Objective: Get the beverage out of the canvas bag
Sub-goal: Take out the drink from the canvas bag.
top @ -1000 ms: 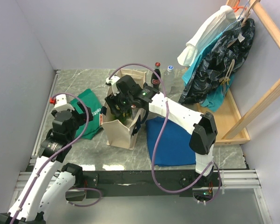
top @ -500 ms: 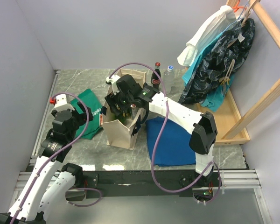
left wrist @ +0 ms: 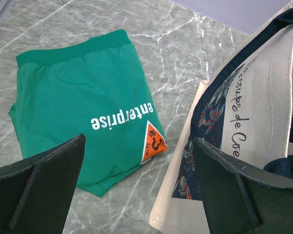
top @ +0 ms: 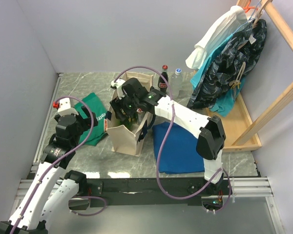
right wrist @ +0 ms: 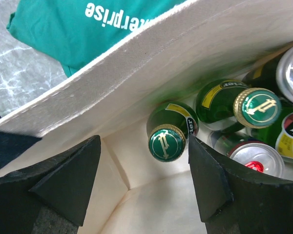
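The cream canvas bag (top: 123, 138) with navy handles stands open at the table's middle. My right gripper (right wrist: 144, 151) is lowered into its mouth (top: 128, 108), open. A green glass bottle with a green-and-gold cap (right wrist: 166, 143) stands between the fingers, close to the right finger (right wrist: 210, 170), with no contact visible. A second green bottle (right wrist: 256, 107) and two cans (right wrist: 258, 157) sit deeper in the bag. My left gripper (left wrist: 139, 141) hovers open and empty over the marble, just left of the bag's outer wall (left wrist: 256, 122).
A green cloth with white lettering (top: 94, 120) lies left of the bag, a folded blue cloth (top: 179, 146) right of it. A cola bottle (top: 163, 78) and a clear bottle (top: 177, 80) stand behind. Hanging garments (top: 229, 53) on a wooden rack (top: 246, 126) fill the right.
The right arm's elbow has shifted slightly left while its gripper stays in the bag's mouth. The left arm has barely moved.
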Available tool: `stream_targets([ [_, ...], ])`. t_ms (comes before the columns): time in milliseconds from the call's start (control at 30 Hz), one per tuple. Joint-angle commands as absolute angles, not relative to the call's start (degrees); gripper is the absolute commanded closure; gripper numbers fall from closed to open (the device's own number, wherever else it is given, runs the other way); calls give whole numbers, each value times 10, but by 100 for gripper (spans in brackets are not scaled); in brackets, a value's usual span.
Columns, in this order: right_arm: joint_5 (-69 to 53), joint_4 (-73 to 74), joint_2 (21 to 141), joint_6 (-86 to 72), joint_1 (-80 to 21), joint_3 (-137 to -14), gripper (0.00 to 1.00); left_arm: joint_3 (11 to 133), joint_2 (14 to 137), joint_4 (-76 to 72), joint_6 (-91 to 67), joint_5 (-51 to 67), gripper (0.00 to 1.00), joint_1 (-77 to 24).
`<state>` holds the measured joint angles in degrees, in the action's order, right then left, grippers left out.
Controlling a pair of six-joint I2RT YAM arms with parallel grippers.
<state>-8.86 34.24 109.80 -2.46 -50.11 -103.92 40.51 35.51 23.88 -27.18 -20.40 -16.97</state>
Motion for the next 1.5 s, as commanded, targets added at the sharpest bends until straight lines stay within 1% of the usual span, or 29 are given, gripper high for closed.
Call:
stream_targets([
  [0, -101, 337, 1110, -22, -497, -1063, 22, 421, 352, 226, -270, -207, 4, -171],
  [133, -104, 337, 1111, -23, -497, -1063, 22, 421, 356, 226, -269, -206, 4, -172],
  [367, -111, 343, 1114, -23, -497, -1066, 33, 420, 353, 227, -270, -207, 4, -171],
  [767, -109, 357, 1117, -23, -497, -1065, 32, 421, 350, 227, -270, -204, 4, -171],
  [833, -112, 357, 1118, -20, -497, -1065, 33, 421, 350, 227, -271, -203, 4, -171],
  [867, -113, 359, 1119, -19, -497, -1064, 39, 421, 350, 226, -271, -204, 4, -171],
  [933, -114, 362, 1121, -18, -497, -1066, 44, 420, 350, 226, -270, -202, 4, -171],
  [967, -115, 366, 1121, -18, -497, -1067, 52, 421, 350, 227, -271, -201, 4, -171],
  [1000, -115, 366, 1121, -17, -497, -1070, 55, 422, 351, 226, -271, -201, 4, -171],
  [1033, -116, 366, 1121, -17, -497, -1070, 62, 422, 351, 226, -271, -201, 4, -171],
  [1100, -118, 368, 1121, -16, -497, -1072, 68, 422, 350, 227, -270, -200, 4, -171],
  [1133, -120, 369, 1121, -16, -496, -1072, 75, 421, 350, 227, -270, -199, 4, -171],
  [1200, -121, 370, 1122, -15, -497, -1077, 83, 422, 349, 227, -271, -199, 4, -171],
  [1233, -120, 371, 1122, -16, -496, -1079, 90, 421, 350, 227, -271, -198, 4, -171],
  [1300, -121, 372, 1122, -16, -497, -1084, 95, 422, 350, 227, -271, -198, 4, -171],
  [1333, -120, 373, 1122, -15, -497, -1086, 99, 422, 350, 227, -271, -198, 4, -171],
  [1467, -116, 368, 1115, -15, -497, -1095, 100, 421, 348, 227, -270, -198, 4, -171],
])
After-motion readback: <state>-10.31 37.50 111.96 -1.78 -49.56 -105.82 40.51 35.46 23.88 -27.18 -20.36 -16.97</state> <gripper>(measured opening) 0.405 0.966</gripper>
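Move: The green bottle in the canvas bag that the right hand is after has its cap just below the open fingers; its middle is about 1 cm ahead and 10 cm below. From that hand, a second green bottle stands some 7 cm ahead and 1 cm right, and a silver-topped can 5 cm ahead and 8 cm right. From the left hand, the target bottle lies about 16 cm right, level ahead, 13 cm below. The right hand sinks about 1.5 cm onto the green bottle's top, then closes its fingers and pinches the cap. ##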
